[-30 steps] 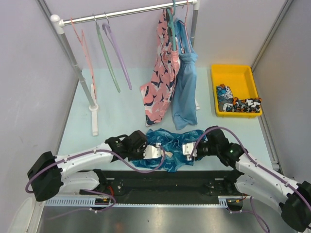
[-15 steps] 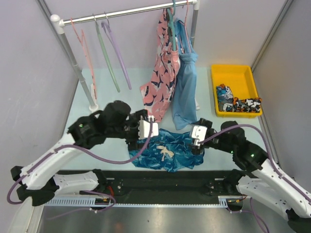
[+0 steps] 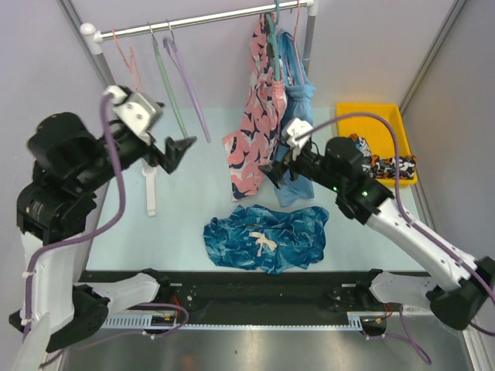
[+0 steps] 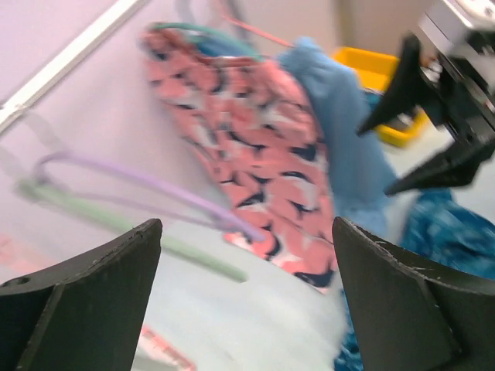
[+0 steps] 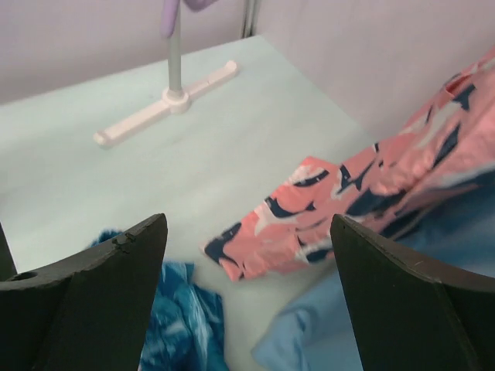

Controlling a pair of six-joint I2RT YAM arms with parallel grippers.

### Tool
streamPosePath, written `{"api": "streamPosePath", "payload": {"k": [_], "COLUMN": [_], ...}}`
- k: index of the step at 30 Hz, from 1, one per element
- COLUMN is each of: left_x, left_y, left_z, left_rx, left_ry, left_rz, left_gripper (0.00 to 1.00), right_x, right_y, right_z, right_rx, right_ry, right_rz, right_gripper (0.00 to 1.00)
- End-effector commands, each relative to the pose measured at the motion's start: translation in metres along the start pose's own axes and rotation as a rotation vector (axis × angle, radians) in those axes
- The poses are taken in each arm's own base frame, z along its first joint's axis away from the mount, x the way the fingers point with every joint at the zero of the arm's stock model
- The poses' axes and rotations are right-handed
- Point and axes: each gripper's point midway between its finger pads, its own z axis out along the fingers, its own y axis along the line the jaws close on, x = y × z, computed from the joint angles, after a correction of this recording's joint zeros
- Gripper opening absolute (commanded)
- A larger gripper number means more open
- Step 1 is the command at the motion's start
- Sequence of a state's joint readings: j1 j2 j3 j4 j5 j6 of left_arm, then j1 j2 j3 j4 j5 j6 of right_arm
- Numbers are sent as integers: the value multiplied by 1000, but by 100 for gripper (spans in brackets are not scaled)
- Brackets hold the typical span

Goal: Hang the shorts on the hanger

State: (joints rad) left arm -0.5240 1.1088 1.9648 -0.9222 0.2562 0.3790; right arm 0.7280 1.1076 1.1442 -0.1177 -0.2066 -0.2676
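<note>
The blue and teal shorts [image 3: 263,238] lie spread flat on the table near the front edge, white drawstring up, with nothing touching them. Their edge shows in the wrist views as shorts [image 5: 174,325] and shorts [image 4: 456,232]. The lilac hanger [image 3: 188,89] hangs empty on the rail, between a green hanger and the garments; it appears blurred as the hanger [image 4: 155,185]. My left gripper [image 3: 175,153] is raised high at the left, open and empty, just below and left of the hanger's lower end. My right gripper [image 3: 275,173] hovers open and empty in front of the hanging garments.
A pink navy-patterned garment [image 3: 255,131] and a light-blue garment [image 3: 296,139] hang at the rail's right end. Green [image 3: 172,93] and pink [image 3: 133,77] hangers hang at the left. The rack's white foot [image 3: 151,189] stands left; a yellow bin [image 3: 375,143] of folded clothes sits right.
Both grippers opened, let go of the shorts and rose off the table: the left swung up and left toward the hangers, the right up toward the hanging garments. The shorts now lie flat.
</note>
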Motion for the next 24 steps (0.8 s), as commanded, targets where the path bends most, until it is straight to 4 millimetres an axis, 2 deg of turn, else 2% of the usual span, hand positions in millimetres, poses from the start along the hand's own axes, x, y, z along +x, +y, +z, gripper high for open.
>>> {"api": "streamPosePath", "payload": {"k": [1,2,3,4,5,6,9,10,11,12,13,16,17,18,21,22,24], "left_x": [-24,-23,-19,-19,-18,-11,-2,1,1,5,8,18,20,25,33,31,36], "left_y": [43,46,47,50,50,51,57,62,63,65,70,73,72,69,65,61,59], "left_z": [-36,-42,-46,-56,-61,-62,-73,-77,-80,-81,-86,-92,-95,-96,-100,-104,-105], "left_rx": [-239,-269,-285,-316,-327,-339,-403,-435,-454,-466,-505,-556,-568,-571,-576,-580,-580], "left_ry": [-85,-86,-76,-81,-81,-67,-57,-51,-57,-50,-44,-35,-32,-25,-15,-24,-17], "left_rz": [-75,-69,-70,-65,-69,-78,-105,-112,-130,-144,-156,-208,-214,-219,-223,-213,-217], "left_gripper": [96,97,98,98,98,99,99,100,100,100,100,100,100,100,100,100,100], "right_x": [-82,-89,-107,-104,-108,-122,-127,-143,-137,-139,-148,-143,-149,-139,-141,-133,-134], "right_y": [-10,-9,-10,-9,-2,-3,10,9,15,14,13,17,14,14,14,15,9], "right_z": [29,33,34,47,53,55,73,72,84,87,89,108,110,122,132,142,148], "right_rx": [18,15,15,9,-9,-3,-25,-20,-29,-13,-7,-2,8,15,14,18,46], "right_ry": [-255,-275,-323,-311,-314,-337,-330,-355,-331,-331,-352,-351,-366,-345,-358,-342,-345], "right_rz": [150,166,190,201,203,202,211,211,215,218,215,172,160,161,128,123,108], "right_gripper": [91,91,91,91,91,91,90,90,89,89,88,88,88,88,88,88,87]}}
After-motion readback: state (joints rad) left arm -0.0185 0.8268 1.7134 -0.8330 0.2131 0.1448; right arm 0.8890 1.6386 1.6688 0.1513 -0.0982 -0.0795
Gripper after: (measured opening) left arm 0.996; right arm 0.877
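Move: The purple hanger's near lower end, with the right hand empty, lies about 18 cm to its left, 6 cm ahead and 4 cm above. The green hanger's end hangs some 4 cm farther left of it at the same height; the floral garment hangs about 12 cm ahead of the hand and 4 cm left, and the blue shorts lie roughly 32 cm below, 16 cm back and 3 cm left. From the left hand the purple end is some 10 cm ahead, 4 cm right and 10 cm below. Leftwards and upwards, the right hand sweeps some 15 cm in front of the floral garment to the purple hanger's lower end, fingers wide open and tipping upward; it edges forward and sinks slightly at the finish. The left hand clears off to the left by about 12 cm, still open, swinging counter-clockwise some 30 degrees to point nearly forward. ##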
